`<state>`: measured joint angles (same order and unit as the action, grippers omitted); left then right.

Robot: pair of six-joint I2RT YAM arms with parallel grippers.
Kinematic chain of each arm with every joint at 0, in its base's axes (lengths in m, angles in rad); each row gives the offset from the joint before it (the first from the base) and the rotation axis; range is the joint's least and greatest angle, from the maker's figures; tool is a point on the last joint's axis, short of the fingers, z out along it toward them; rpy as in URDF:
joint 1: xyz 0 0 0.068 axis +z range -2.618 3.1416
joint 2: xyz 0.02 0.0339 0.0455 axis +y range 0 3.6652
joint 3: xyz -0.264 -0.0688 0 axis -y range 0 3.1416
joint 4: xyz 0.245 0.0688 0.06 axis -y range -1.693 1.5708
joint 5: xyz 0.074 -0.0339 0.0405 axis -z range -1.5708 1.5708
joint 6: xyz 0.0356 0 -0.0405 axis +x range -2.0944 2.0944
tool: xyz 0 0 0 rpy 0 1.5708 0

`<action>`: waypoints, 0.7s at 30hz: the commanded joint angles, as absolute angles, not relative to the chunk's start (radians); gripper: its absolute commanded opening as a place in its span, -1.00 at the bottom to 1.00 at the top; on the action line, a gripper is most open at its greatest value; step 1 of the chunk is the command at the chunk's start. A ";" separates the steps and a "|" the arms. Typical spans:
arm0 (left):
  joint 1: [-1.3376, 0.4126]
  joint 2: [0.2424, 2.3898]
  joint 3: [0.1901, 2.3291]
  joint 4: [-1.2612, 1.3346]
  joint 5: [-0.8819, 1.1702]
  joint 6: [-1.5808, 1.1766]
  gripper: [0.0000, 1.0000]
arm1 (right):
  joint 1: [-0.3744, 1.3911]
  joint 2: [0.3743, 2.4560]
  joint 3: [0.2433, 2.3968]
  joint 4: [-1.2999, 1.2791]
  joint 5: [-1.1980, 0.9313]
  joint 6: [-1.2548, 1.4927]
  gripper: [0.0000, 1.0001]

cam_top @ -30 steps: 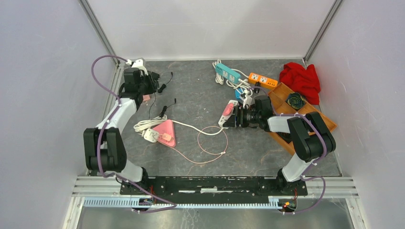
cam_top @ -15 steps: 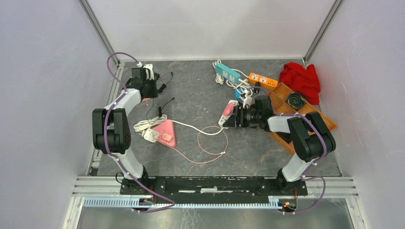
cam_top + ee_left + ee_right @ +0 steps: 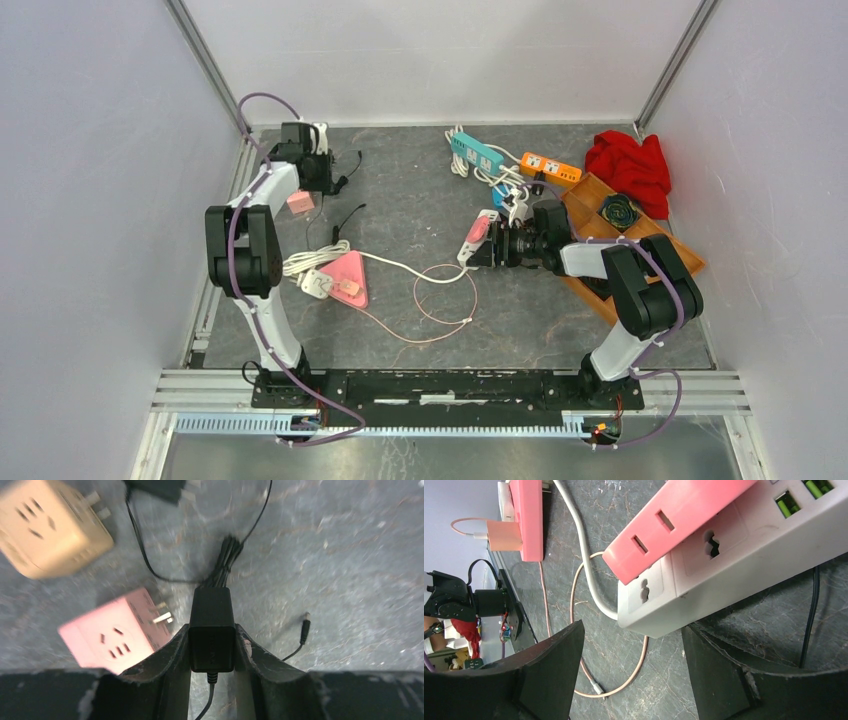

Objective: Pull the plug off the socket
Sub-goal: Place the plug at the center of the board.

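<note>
My left gripper [image 3: 212, 632] is shut on a black plug adapter [image 3: 212, 615] and holds it above the table; its cord hangs down between the fingers. A pink cube socket [image 3: 115, 640] lies just left of and below it, apart from the plug. In the top view the left gripper [image 3: 320, 170] is at the far left and the pink cube [image 3: 299, 202] lies on the table nearer than it. My right gripper [image 3: 633, 630] is open, its jaws on either side of the end of a white and pink power strip [image 3: 724, 545], which also shows in the top view [image 3: 478, 235].
A beige cube socket [image 3: 50, 525] and another black adapter [image 3: 160, 487] lie beyond the left gripper. A pink triangular socket [image 3: 347, 275], a pink cable loop [image 3: 445, 300], teal [image 3: 476, 152] and orange [image 3: 550, 166] strips, a red cloth [image 3: 630, 165] and a wooden tray [image 3: 590, 195] are on the table.
My left arm has come down lower and turned with the black plug in its gripper, and the pink cube socket now lies uncovered on the table. The right arm has not moved.
</note>
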<state>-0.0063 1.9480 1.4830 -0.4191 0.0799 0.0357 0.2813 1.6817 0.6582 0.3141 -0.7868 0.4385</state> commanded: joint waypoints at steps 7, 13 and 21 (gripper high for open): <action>-0.017 1.950 1.858 -0.446 0.100 0.033 -0.83 | 0.284 1.676 0.709 0.327 -0.806 0.400 0.59; -0.017 2.000 1.950 -0.426 0.172 -0.025 -0.77 | 0.285 1.678 0.713 0.323 -0.811 0.393 0.59; -0.017 2.094 1.832 -0.424 0.289 -0.046 -0.76 | 0.284 1.683 0.715 0.323 -0.821 0.394 0.59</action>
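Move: The left hand already holds the black plug low over the table. The flat black adapter it swings over lies about 8 cm ahead, 3 cm to its left and 7 cm below, with that adapter's cord bundle about 4 cm ahead and 1 cm right. The beige cube is about 7 cm ahead and 8 cm left, the pink cube level and 6 cm left. From the right hand the flat black adapter lies some 22 cm forward and 36 cm left. Keeping its pinch on the black plug, the left arm swings quickly up by some 18 cm and forward by about 8 cm, rising away from the pink cube and over the flat adapter's cord bundle while the fingers tip outward by about 25 degrees. It then turns back down by roughly 6 cm, easing slightly right and starting to undo the tilt, the plug still in the air above the table just right of the flat black adapter and trailing its own cord. ##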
